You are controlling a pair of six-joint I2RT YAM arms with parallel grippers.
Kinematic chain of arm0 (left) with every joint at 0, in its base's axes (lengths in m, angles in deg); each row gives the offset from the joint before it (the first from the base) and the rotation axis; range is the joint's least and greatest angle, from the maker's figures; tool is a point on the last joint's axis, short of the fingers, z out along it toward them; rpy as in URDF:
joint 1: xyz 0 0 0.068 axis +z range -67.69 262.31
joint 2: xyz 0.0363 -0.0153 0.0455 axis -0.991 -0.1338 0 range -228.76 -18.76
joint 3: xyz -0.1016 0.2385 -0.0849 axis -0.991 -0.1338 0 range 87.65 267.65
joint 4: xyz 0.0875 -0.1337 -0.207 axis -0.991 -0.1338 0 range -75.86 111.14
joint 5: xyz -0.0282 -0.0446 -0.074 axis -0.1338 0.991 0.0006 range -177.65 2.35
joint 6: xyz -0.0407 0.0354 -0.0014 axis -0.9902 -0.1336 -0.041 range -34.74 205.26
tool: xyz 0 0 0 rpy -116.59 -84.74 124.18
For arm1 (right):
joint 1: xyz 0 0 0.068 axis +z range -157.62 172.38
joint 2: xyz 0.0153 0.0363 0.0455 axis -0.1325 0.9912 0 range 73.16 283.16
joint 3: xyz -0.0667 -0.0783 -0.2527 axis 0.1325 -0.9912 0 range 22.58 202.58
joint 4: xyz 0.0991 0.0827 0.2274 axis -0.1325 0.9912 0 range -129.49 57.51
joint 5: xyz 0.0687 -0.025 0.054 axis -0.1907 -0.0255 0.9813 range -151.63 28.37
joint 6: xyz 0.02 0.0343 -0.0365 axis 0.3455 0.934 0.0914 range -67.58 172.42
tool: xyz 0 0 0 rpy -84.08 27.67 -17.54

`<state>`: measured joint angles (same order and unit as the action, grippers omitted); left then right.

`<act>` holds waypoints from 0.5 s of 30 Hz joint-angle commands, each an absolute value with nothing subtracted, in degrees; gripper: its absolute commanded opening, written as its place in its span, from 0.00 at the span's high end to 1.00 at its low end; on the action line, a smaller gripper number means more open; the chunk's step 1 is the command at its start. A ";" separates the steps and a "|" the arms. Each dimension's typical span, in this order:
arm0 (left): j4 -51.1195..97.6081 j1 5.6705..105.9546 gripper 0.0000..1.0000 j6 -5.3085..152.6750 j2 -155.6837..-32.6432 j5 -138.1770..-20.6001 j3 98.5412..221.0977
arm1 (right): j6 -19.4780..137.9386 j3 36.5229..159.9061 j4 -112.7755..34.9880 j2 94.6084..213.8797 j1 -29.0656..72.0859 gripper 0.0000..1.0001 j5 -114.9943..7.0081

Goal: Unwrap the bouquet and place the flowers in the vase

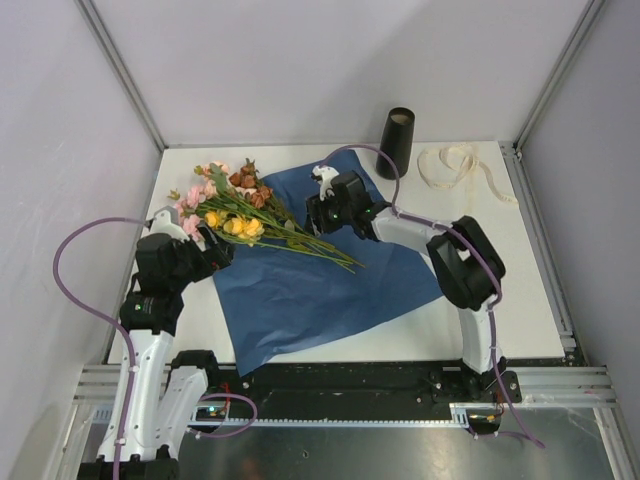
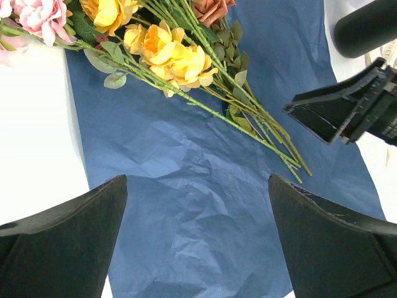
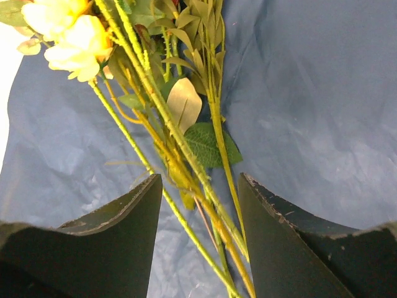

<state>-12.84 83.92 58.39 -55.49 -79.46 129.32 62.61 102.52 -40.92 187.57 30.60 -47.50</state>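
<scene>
The bouquet lies unwrapped. Its blue paper (image 1: 320, 290) is spread flat on the table, and the flowers (image 1: 235, 205) lie across its upper left with heads to the left and stems running right. My right gripper (image 1: 320, 212) hovers over the stems (image 3: 186, 155). Its jaws are open and straddle several stems without pinching them. Over the paper's left edge (image 2: 186, 161), just below the yellow roses (image 2: 167, 53), my left gripper (image 2: 197, 186) stands wide open with nothing in it. The black vase (image 1: 397, 142) stands upright at the back, beyond the paper.
The cream ribbon (image 1: 460, 165) lies loose in the back right corner, right of the vase. White walls close in the table on three sides. The paper (image 1: 415, 235) lies nearly flat under the right arm.
</scene>
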 commanded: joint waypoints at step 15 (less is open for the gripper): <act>-11.72 83.55 0.00 59.50 -55.84 -79.24 128.85 | 59.64 111.31 -34.13 197.52 30.13 0.50 -41.82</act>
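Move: The bare middle of the stem bundle lies almost straight below the right hand, about 7 cm down. The yellow flowers are some 20 cm to this hand's left and 2 cm ahead; the vase stands roughly 21 cm to its right and 19 cm ahead. From the left hand, those stems are about 22 cm right, 14 cm ahead and 17 cm down. The right hand sinks about 5 cm onto the bare stems, half-open fingers straddling them and tipping slightly steeper. ##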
